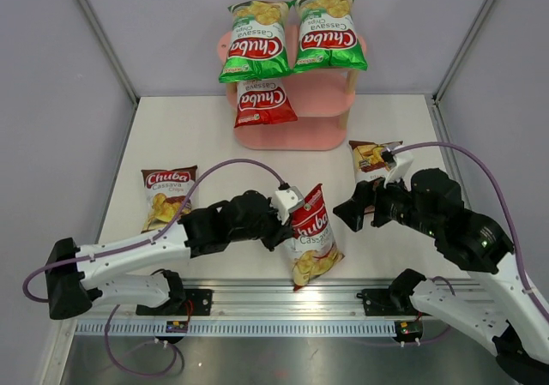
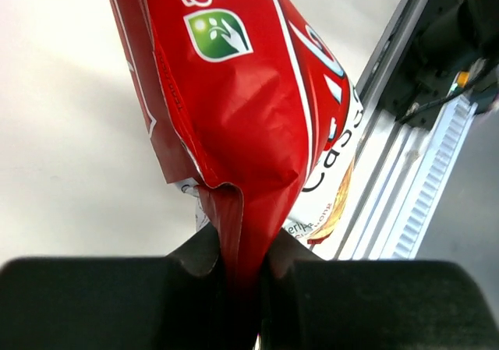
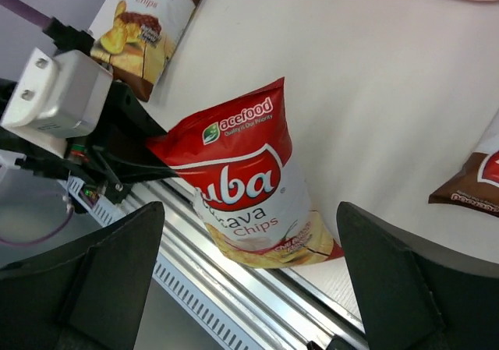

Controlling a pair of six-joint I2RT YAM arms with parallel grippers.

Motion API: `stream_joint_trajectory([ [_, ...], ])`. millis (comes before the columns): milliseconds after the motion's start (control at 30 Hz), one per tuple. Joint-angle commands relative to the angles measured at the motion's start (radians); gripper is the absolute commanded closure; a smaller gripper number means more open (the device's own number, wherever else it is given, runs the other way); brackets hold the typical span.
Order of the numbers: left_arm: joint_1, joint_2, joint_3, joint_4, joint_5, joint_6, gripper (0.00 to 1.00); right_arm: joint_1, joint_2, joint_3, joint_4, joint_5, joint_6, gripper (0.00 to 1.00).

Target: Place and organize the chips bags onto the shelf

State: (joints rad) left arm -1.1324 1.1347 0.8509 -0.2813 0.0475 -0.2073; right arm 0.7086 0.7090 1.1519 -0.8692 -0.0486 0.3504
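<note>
My left gripper (image 1: 287,224) (image 2: 242,250) is shut on the top seam of a red chips bag (image 1: 312,236) (image 2: 234,108) (image 3: 243,180); the bag tilts down toward the table's front edge. To its right, my right gripper (image 1: 355,208) (image 3: 249,237) is open with nothing between its fingers. The pink shelf (image 1: 296,133) stands at the back. Two green bags (image 1: 254,42) (image 1: 329,32) lie on its top board, and a red bag (image 1: 262,104) on the board below. One brown bag (image 1: 167,196) (image 3: 148,19) lies at the table's left. Another brown bag (image 1: 371,156) (image 3: 477,185) lies beyond the right gripper, partly hidden by it.
A metal rail (image 1: 283,303) (image 3: 234,288) runs along the near edge under the held bag. Grey enclosure walls (image 1: 51,102) close in the table's left, right and back. Purple cables (image 1: 232,166) loop over both arms.
</note>
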Motion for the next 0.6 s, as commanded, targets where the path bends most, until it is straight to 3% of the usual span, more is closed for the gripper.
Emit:
stream_joint_trajectory([
  [0, -0.027, -0.073, 0.082, -0.140, -0.016, 0.162, 1.00, -0.003, 0.046, 0.063, -0.036, -0.181, -0.137, 0.01],
  [167, -0.038, -0.130, 0.108, -0.144, 0.182, 0.281, 1.00, -0.003, 0.081, 0.120, 0.032, -0.439, -0.272, 0.01],
  [333, -0.038, -0.144, 0.151, -0.191, 0.202, 0.394, 1.00, -0.003, 0.191, 0.238, -0.064, -0.514, -0.465, 0.01],
  [567, -0.049, -0.174, 0.146, -0.185, 0.291, 0.508, 1.00, 0.008, 0.418, 0.356, -0.195, -0.592, -0.525, 0.01],
])
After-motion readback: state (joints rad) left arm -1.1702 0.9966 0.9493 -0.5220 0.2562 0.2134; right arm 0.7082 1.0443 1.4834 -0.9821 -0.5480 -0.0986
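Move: The red chips bag hangs by its top corner from the left fingers, its middle about 8 cm to the right of that hand, level with it fore and aft, and 9 cm lower. From the open right hand the same bag lies some 13 cm left, 3 cm back and 22 cm down. A brown bag lies about 15 cm ahead of the right hand, 11 cm to its right and 28 cm below. The shelf stands some 35 cm ahead of the right hand, 17 cm to its left and 12 cm lower. The red bag stays pinched in the left fingers and is carried about 5 cm back and as much up, drifting a little left, while that wrist turns some 25 degrees clockwise and tips its fingers up. The right hand, wide open, goes left towards the left gripper, drawing back first, then easing forward as it rises, and swings counter-clockwise; whether it touches the bag can't be seen. ##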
